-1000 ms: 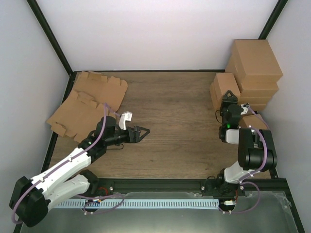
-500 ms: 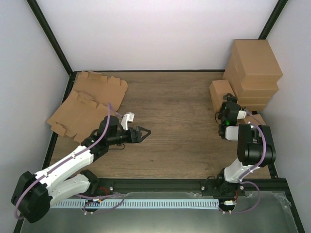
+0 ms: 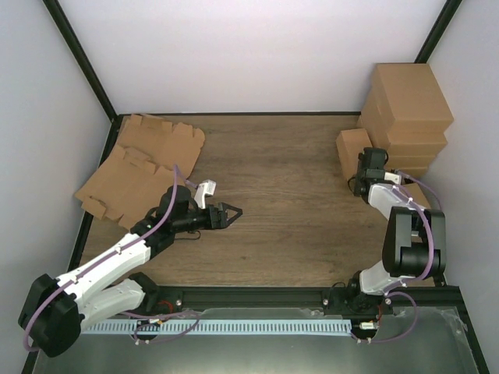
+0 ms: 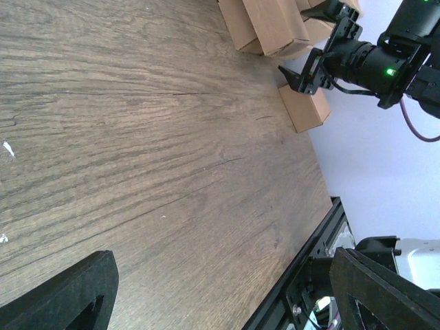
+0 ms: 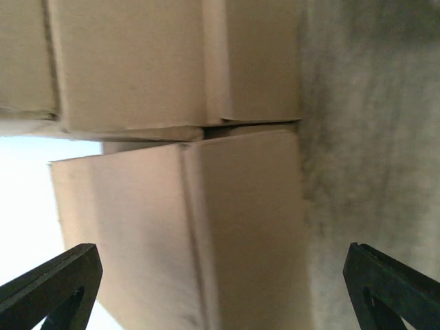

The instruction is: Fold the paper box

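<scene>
A small folded paper box (image 3: 352, 149) of plain brown cardboard stands on the table at the right, against a stack of bigger cartons (image 3: 409, 113). My right gripper (image 3: 366, 160) is just in front of it, open, with nothing held. In the right wrist view the paper box (image 5: 206, 234) fills the space ahead of my wide-spread right gripper (image 5: 220, 295). Whether the fingers touch the box I cannot tell. My left gripper (image 3: 229, 212) hovers over bare wood at the left centre, open and empty. Its wrist view shows the left gripper (image 4: 223, 295) above the table.
Two flat die-cut cardboard blanks (image 3: 156, 144) (image 3: 117, 187) lie overlapping at the left edge, behind the left arm. Another small brown box (image 3: 419, 191) sits by the right wall beside the right arm, seen also as a small box (image 4: 306, 106). A black rail (image 3: 257, 294) borders the near edge.
The right gripper's jaws have spread wide and let go of the paper box, which now sits slightly further left. The right wrist has swung. The left arm has barely moved.
</scene>
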Tool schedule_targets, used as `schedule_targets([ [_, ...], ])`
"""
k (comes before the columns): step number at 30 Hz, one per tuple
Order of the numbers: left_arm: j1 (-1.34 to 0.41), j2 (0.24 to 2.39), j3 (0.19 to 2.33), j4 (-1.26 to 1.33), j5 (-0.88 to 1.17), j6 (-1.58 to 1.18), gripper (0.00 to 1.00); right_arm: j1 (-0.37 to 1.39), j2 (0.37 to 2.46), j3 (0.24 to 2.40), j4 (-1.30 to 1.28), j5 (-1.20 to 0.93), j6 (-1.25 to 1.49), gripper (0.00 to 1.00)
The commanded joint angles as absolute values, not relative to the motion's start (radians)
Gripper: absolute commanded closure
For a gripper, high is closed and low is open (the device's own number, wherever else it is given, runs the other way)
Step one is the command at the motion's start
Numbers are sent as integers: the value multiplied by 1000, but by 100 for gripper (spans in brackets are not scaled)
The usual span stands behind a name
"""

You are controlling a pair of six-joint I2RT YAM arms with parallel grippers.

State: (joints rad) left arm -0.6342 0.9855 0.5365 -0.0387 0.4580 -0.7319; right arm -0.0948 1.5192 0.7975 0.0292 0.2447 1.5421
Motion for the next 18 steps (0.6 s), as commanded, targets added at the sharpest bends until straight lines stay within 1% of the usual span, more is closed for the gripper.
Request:
schedule_targets([
  [1,-630,984,552,-23,476,-726,13,-101,1491,817,-222,281,1444,0],
  [6,-630,961,552,-41,466,-724,12,-101,1295,674,-156,321,1261,0],
  [9,-631,960,554,-44,469,-721,12,-100,1214,669,-160,297,1059,0],
  [10,-631,961,554,-45,470,-721,12,-100,1199,672,-146,255,953,1],
  [12,-630,964,554,-42,472,-719,12,-99,1181,685,-114,143,761,8],
  [13,-630,966,554,-38,475,-719,12,-100,1181,699,-136,117,719,8],
  [15,-630,974,558,-34,478,-717,12,-99,1182,723,-184,110,667,7],
  [16,-630,978,561,-35,479,-714,12,-99,1187,725,-179,96,647,5],
  [18,-630,984,564,-37,480,-708,12,-99,1217,734,-169,41,623,4],
])
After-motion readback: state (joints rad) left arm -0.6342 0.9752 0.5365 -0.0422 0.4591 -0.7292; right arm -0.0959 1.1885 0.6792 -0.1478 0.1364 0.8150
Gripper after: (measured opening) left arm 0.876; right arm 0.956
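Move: The folded paper box, already set down, lies about 3 cm ahead of the open right hand, 6 cm to its left and 4 cm below. The lower box is directly under it, some 8 cm below the hand. The tall stack stands roughly 8 cm ahead and 9 cm to the right; the small box is about 12 cm back, 9 cm right and 7 cm down. From the left hand, the folded box is some 17 cm ahead, 35 cm right and 10 cm down. Away from the folded paper box, the right hand draws back about 6 cm towards its base, dipping slightly at first, then rises some 5 cm and drifts a little left. As it clears, it swings about 30 degrees counter-clockwise and rolls its left side down nearly as much, fingers staying wide open and empty. ##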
